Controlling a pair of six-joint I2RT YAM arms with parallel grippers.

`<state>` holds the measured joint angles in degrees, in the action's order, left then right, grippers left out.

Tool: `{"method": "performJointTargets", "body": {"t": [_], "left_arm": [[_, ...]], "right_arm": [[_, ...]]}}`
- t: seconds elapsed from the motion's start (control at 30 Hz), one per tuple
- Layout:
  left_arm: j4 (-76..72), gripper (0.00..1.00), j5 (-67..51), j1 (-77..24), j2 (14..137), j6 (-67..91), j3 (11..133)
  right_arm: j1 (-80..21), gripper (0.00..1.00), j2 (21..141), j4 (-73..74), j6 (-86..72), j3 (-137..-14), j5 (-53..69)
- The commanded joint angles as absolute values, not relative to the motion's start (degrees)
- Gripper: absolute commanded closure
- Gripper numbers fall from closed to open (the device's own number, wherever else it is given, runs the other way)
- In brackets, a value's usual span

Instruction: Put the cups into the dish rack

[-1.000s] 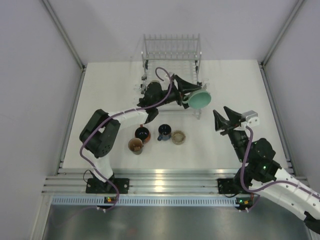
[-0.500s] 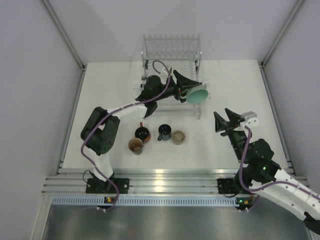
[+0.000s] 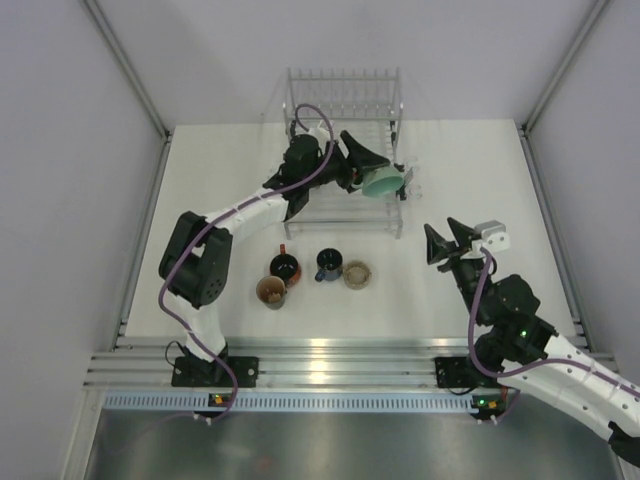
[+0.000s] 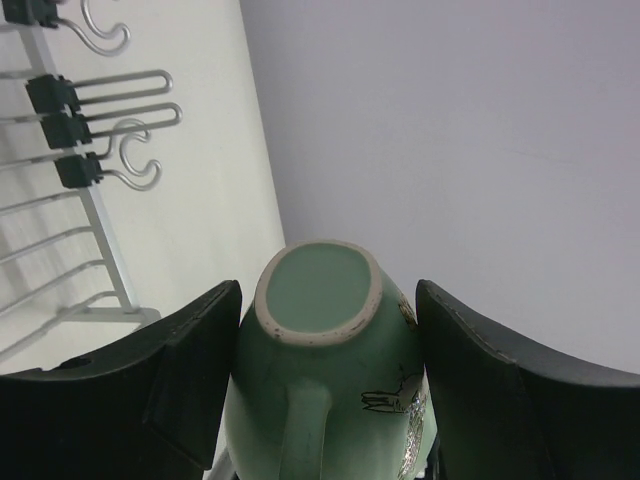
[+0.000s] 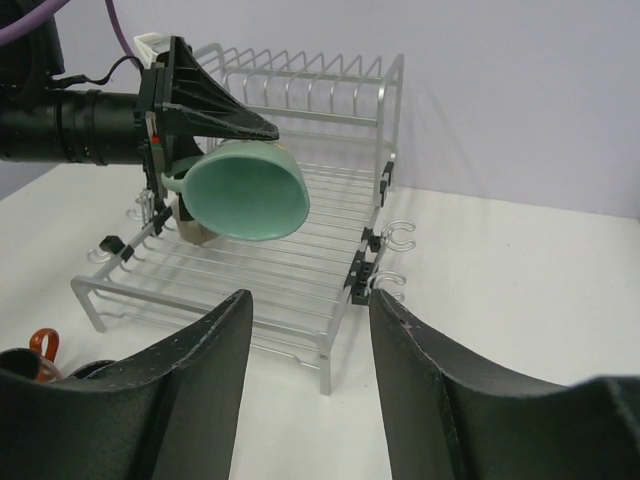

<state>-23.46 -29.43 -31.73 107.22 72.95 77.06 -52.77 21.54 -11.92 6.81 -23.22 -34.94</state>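
My left gripper [image 3: 377, 172] is shut on the wide mint-green cup [image 3: 384, 182], its fingers pressed on both sides. The cup hangs on its side above the right part of the dish rack [image 3: 343, 85], mouth turned toward the right arm [image 5: 245, 190]. In the left wrist view its base [image 4: 318, 292] faces the camera with the handle below. A tan cup [image 5: 194, 232] sits in the rack behind it. On the table stand a black cup [image 3: 284, 266], an orange-brown cup [image 3: 271, 291], a dark blue cup [image 3: 328, 265] and a beige cup [image 3: 357, 274]. My right gripper [image 3: 447, 243] is open and empty.
The rack's wire floor [image 5: 300, 265] lies ahead of my right gripper [image 5: 308, 300], with small hooks [image 5: 398, 236] on its right side. The left arm [image 3: 245, 210] reaches across the rack's front left corner. Grey walls close in the white table [image 3: 470, 170].
The left gripper has carried the mint-green cup back and leftward, from the rack's front right corner to above its floor. The right gripper has shifted only slightly.
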Motion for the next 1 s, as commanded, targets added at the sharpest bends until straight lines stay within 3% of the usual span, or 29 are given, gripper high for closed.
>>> {"method": "performJointTargets", "body": {"t": [0.0,0.67,0.97], "left_arm": [[-22.1,1.00,-26.5,-30.9,107.6,65.5,81.9],[-21.3,1.00,-13.4,-29.8,115.9,46.3,87.9],[-28.4,1.00,-7.0,-32.2,117.2,37.4,85.4]], "right_arm": [[-53.7,0.49,21.6,-13.2,6.2,-23.7,-35.9],[-52.8,0.48,22.1,-14.3,6.6,-22.6,-36.7],[-52.1,0.47,23.3,-15.2,6.4,-22.1,-36.1]]}}
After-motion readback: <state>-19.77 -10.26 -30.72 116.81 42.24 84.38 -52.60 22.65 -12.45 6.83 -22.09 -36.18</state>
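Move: The green cup is already in the left hand; the open shelf spot it is being taken to lies about 11 cm ahead of that hand, 3 cm left and some 13 cm below. The beige cup already racked stands about 12 cm ahead, 15 cm left and equally low; the black clips on the rack's right rail are about 8 cm ahead, 11 cm right and 16 cm down. From the right hand, the spot is some 28 cm ahead, 22 cm left and 17 cm below. The green cup, kept in the left fingers' grip, goes forward about 9 cm deeper over the lower shelf and down some 7 cm, with a slight drift left towards the beige cup. The forward travel comes first, then the steepest drop, which levels off while the hand creeps on. The wrist rolls and swings counter-clockwise all along, fingers dipping, turning the cup's mouth downward. ##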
